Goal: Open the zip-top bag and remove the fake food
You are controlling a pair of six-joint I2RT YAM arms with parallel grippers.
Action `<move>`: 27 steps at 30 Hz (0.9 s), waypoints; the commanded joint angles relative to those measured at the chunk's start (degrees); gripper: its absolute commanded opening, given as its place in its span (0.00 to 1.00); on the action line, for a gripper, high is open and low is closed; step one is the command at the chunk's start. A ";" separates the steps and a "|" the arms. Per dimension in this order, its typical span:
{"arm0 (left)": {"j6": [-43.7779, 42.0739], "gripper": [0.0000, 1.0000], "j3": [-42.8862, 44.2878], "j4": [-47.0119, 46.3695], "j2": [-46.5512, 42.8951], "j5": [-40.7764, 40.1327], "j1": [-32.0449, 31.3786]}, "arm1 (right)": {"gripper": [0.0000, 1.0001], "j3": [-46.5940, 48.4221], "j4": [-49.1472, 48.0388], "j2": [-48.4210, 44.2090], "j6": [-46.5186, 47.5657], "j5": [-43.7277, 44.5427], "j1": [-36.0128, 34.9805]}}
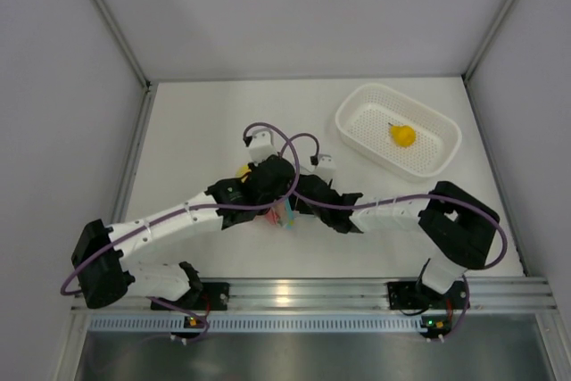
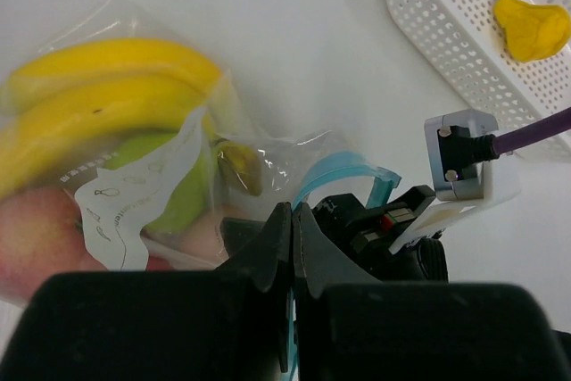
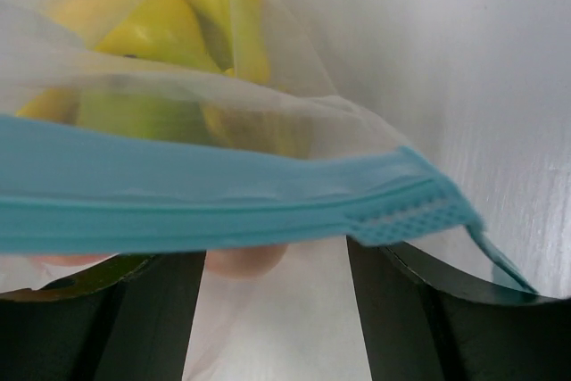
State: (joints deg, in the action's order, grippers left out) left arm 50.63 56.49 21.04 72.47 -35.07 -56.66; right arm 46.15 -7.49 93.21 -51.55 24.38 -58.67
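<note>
The zip-top bag [image 1: 285,213] sits between the two grippers at the middle of the table, its light blue zip strip [image 2: 335,171] bowed open. Inside it lies fake food: yellow bananas [image 2: 107,86], a green pear [image 2: 174,185] and a pink piece [image 2: 45,238]. My left gripper [image 2: 293,220] is shut on one side of the strip. The right gripper [image 3: 277,260] stands open, with the strip [image 3: 223,194] stretched across just above its fingers [image 3: 401,301]. A yellow fruit [image 1: 402,135] lies in the white basket.
The white perforated basket [image 1: 357,109] stands at the back right; its near corner [image 2: 446,33] shows in the left wrist view. Grey walls close off the table at the back and sides. Both arms' purple cables loop over the bag area.
</note>
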 commanded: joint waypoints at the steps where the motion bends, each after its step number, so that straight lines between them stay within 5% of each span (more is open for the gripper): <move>1: 2.36 0.00 -1.38 -3.46 -2.33 0.00 -0.46 | 0.64 0.61 -4.80 3.11 -3.29 0.58 -1.09; 15: 5.18 0.00 -9.03 -3.90 -6.37 -2.11 -0.47 | 0.60 -6.16 -28.19 6.72 -6.64 -12.59 -1.18; 21: 5.09 0.00 -11.49 -3.90 -7.60 -2.46 -0.46 | 0.62 -4.23 -27.93 7.07 1.87 -20.93 -1.71; 27: 5.18 0.00 -13.60 -3.90 -8.57 -2.99 -0.46 | 0.59 -0.27 -18.53 9.62 8.66 -17.98 -3.99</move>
State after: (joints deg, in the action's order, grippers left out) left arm 55.18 43.62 19.64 65.34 -37.69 -56.90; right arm 42.89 -27.75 101.47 -47.83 6.35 -60.40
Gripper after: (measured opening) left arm 0.022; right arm 0.609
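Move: Inside the bag, the brown egg lies about 5 cm left of the right hand, 2 cm ahead and 4 cm lower. At much that same height, the green fruit is roughly 5 cm ahead and 8 cm left of this hand, the bananas 10 cm ahead and 12 left, the apple 4 ahead and 14 left. From the left hand, still pinching the zip edge, the egg is some 10 cm below, 4 left and 2 ahead. Right slides open fingers about 7 cm left and back towards the egg; left lowers its bag edge leftward. ##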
